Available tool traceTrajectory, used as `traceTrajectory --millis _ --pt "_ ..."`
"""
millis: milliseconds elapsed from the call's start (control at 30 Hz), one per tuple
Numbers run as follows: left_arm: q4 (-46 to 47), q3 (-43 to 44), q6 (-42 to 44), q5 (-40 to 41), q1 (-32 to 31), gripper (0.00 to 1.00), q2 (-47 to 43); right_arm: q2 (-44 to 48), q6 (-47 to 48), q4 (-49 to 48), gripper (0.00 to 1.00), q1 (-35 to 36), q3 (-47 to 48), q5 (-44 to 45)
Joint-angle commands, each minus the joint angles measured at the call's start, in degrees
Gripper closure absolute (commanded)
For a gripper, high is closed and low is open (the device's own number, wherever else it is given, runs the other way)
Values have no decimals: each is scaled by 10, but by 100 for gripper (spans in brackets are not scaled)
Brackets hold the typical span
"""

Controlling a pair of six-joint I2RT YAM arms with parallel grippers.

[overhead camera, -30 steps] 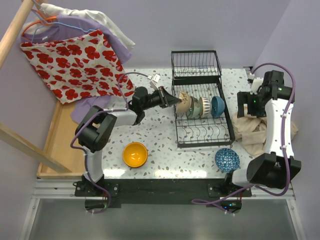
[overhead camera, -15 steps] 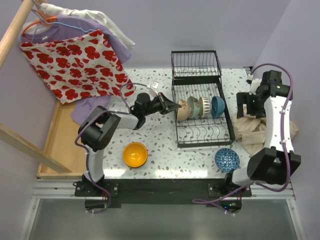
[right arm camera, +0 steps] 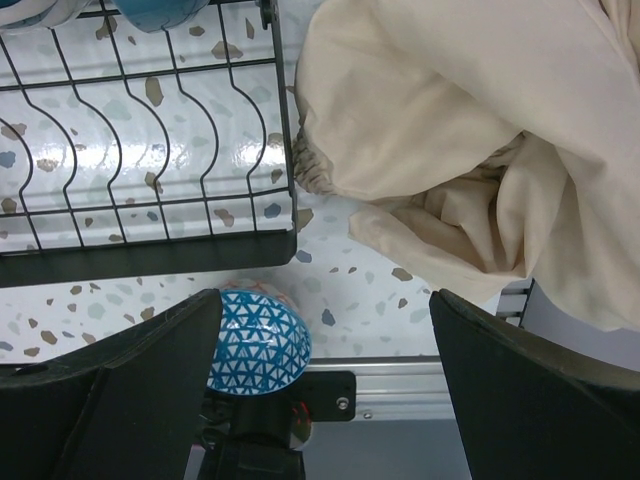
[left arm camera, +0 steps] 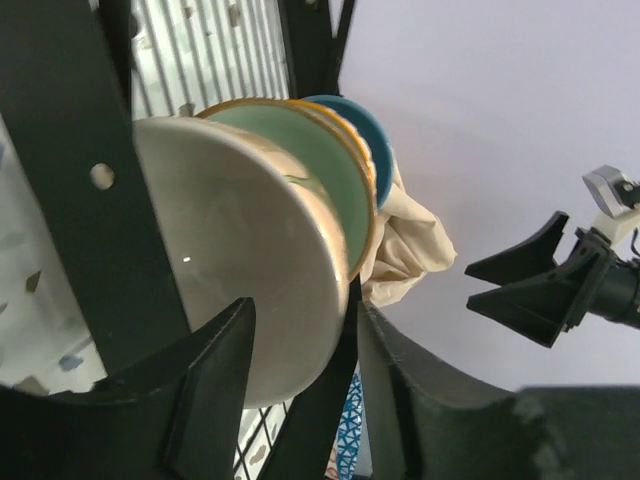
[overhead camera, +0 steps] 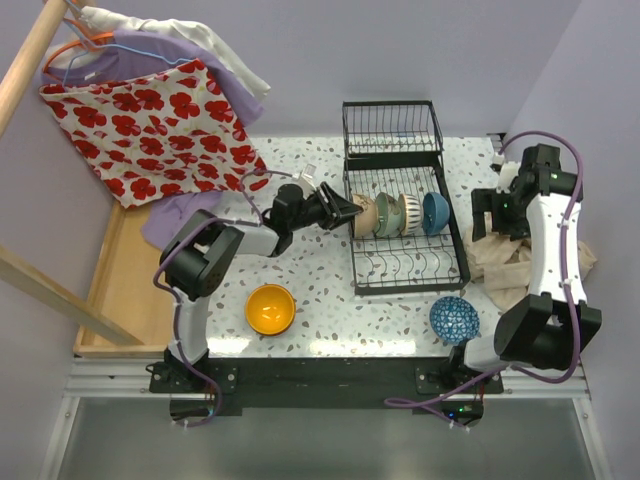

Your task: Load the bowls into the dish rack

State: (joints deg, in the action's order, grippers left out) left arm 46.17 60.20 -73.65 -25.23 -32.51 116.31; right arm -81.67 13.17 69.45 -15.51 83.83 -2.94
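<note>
Several bowls stand on edge in a row in the black dish rack (overhead camera: 405, 288): a cream bowl (overhead camera: 366, 218) at the left end, a pale green one (overhead camera: 388, 215) beside it and a plain blue one (overhead camera: 435, 212) at the right end. My left gripper (overhead camera: 348, 211) is at the rack's left wall. In the left wrist view its jaws stand apart around the cream bowl (left arm camera: 250, 270) rim and a rack wire. An orange-yellow bowl (overhead camera: 270, 309) and a blue-white patterned bowl (overhead camera: 455, 319) sit on the table. My right gripper (overhead camera: 492, 212) hangs open and empty above the beige cloth.
A beige cloth (overhead camera: 510, 265) lies crumpled right of the rack, under the right arm. A wooden tray (overhead camera: 115, 290) runs along the table's left edge. Clothes on hangers (overhead camera: 160, 120) drape over the back left. The rack's higher basket section (overhead camera: 392, 130) is at the back.
The left gripper lowered the cream bowl into the row, then its jaws came apart. The right arm barely shifted.
</note>
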Motion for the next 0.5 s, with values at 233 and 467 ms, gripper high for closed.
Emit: traceTrajectory --millis 233,467 --pt "-150 8 162 -15 38 35 -139 47 13 7 10 -3 -18 -22" --pt "-430 99 443 -121 50 34 -157 93 101 31 12 -3 -59 -49"
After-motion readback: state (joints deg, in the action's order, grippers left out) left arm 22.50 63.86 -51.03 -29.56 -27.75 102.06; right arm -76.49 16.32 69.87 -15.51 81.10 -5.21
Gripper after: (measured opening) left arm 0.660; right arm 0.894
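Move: Beside the left fingertips, which straddle its upper rim, the beige flowered bowl stands on edge in the dish rack, its middle about 4 cm right, 2 cm back and 5 cm below. The green bowl stands some 6 cm farther right, level with it; the yellow bowl lies about 24 cm back, 20 cm left and 10 cm below that hand. From the right hand, the blue patterned bowl is roughly 13 cm back, 8 cm left and 17 cm down. Spreading its already part-open fingers wider, the left hand dips slightly, then clears the beige bowl's rim, backing off about 5 cm up and 5 cm left while the wrist rolls its left side up and tips the fingers up, some 20 degrees in all. The right hand, open, eases back about 1.5 cm and slightly left, starting towards the blue patterned bowl. ##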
